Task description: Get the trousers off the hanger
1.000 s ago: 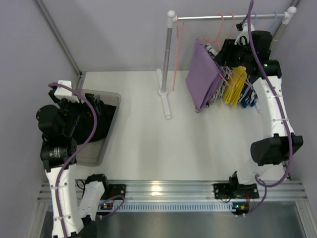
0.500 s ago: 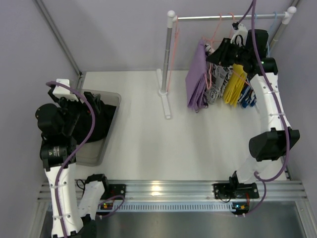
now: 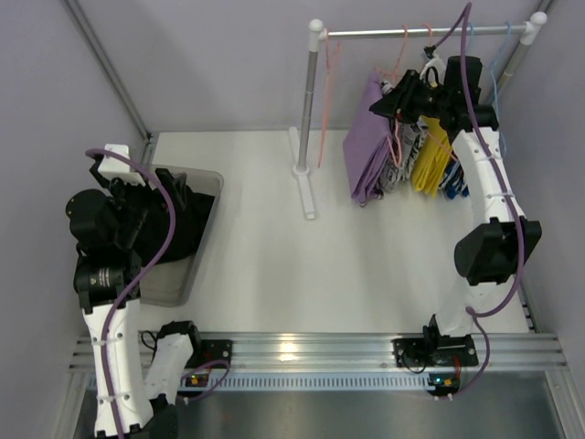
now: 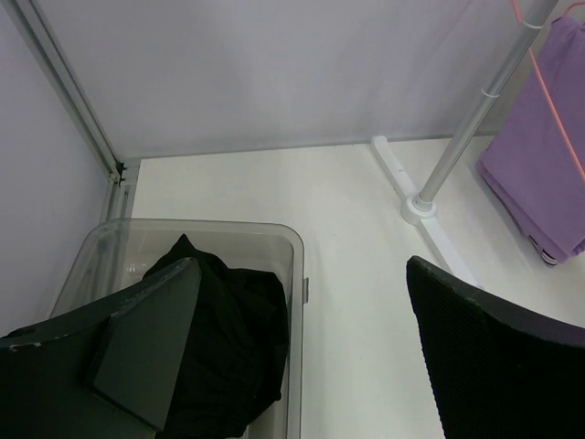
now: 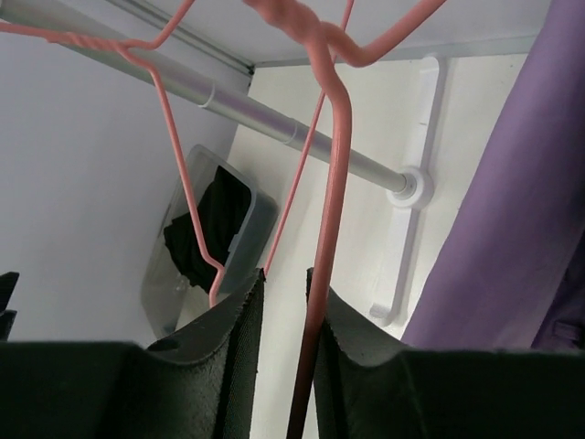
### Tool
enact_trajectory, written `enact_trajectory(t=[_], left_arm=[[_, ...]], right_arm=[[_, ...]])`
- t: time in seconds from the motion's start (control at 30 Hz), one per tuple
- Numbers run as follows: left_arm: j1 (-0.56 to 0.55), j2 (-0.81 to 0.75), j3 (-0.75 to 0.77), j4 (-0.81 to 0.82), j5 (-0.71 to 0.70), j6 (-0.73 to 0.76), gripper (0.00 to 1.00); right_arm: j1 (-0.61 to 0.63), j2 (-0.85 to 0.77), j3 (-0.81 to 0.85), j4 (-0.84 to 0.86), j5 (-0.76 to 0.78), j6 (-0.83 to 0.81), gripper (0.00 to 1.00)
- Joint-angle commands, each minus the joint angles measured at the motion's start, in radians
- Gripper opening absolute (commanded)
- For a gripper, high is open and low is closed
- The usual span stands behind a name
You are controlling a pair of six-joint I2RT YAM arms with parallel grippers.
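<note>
The lilac trousers (image 3: 370,137) (image 4: 539,183) (image 5: 521,229) hang folded over a pink hanger (image 3: 398,137) (image 5: 327,183) on the rail (image 3: 411,33). Up by the rail, my right gripper (image 3: 388,102) (image 5: 285,274) is at that hanger's neck. Its jaws stand a narrow gap apart; the pink wire runs through the gap along the right finger, and the left finger is clear of it. The black trousers (image 3: 187,224) (image 4: 224,338) lie crumpled in the grey bin (image 3: 196,174) (image 4: 297,274). Above the bin my left gripper (image 3: 146,212) (image 4: 302,265) is wide open and holds nothing.
A yellow garment (image 3: 431,160) and a black-and-white printed one (image 3: 407,169) hang right of the lilac trousers, with blue hangers (image 3: 457,187) behind. An empty pink hanger (image 3: 326,101) hangs by the rack's left pole (image 3: 313,101) (image 4: 475,119). Purple walls close in on both sides.
My right gripper has moved left to the hanger's neck and narrowed its jaws. The lilac trousers swung from spread out to hanging narrow. The left arm has not moved.
</note>
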Motion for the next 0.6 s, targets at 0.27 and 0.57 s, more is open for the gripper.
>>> enact_trajectory(t=[0.27,0.57], left_arm=[[-0.001,0.008,0.009,0.053,0.017,-0.020,0.99],[-0.001,-0.002,-0.011,0.081,0.033,-0.008,0.99]], right_arm=[[-0.013,0.005,-0.003,0.143,-0.091,0.106,0.00],[-0.028,-0.033,-0.016,0.333,-0.177,0.233,0.00]])
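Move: The pink hanger that carries the purple trousers already has its near shoulder wire right at the right hand's finger pads. The trousers' middle is about 15 cm below that hand, 3 cm farther out and 1 cm left; the patterned trousers are level with them, about 7 cm to the right of them. The empty pink hanger is roughly 9 cm left of the hand and 6 cm ahead. From the left hand, the gripped wire lies some 20 cm ahead and 39 cm right. The pink hanger's near shoulder wire gets pinched between the right fingertips, which go from about a quarter open to fully shut. With that, the right hand eases up roughly 1.5 cm and about 1 cm left towards the rack's left post, rolling some 8 degrees so that its left side rises. ##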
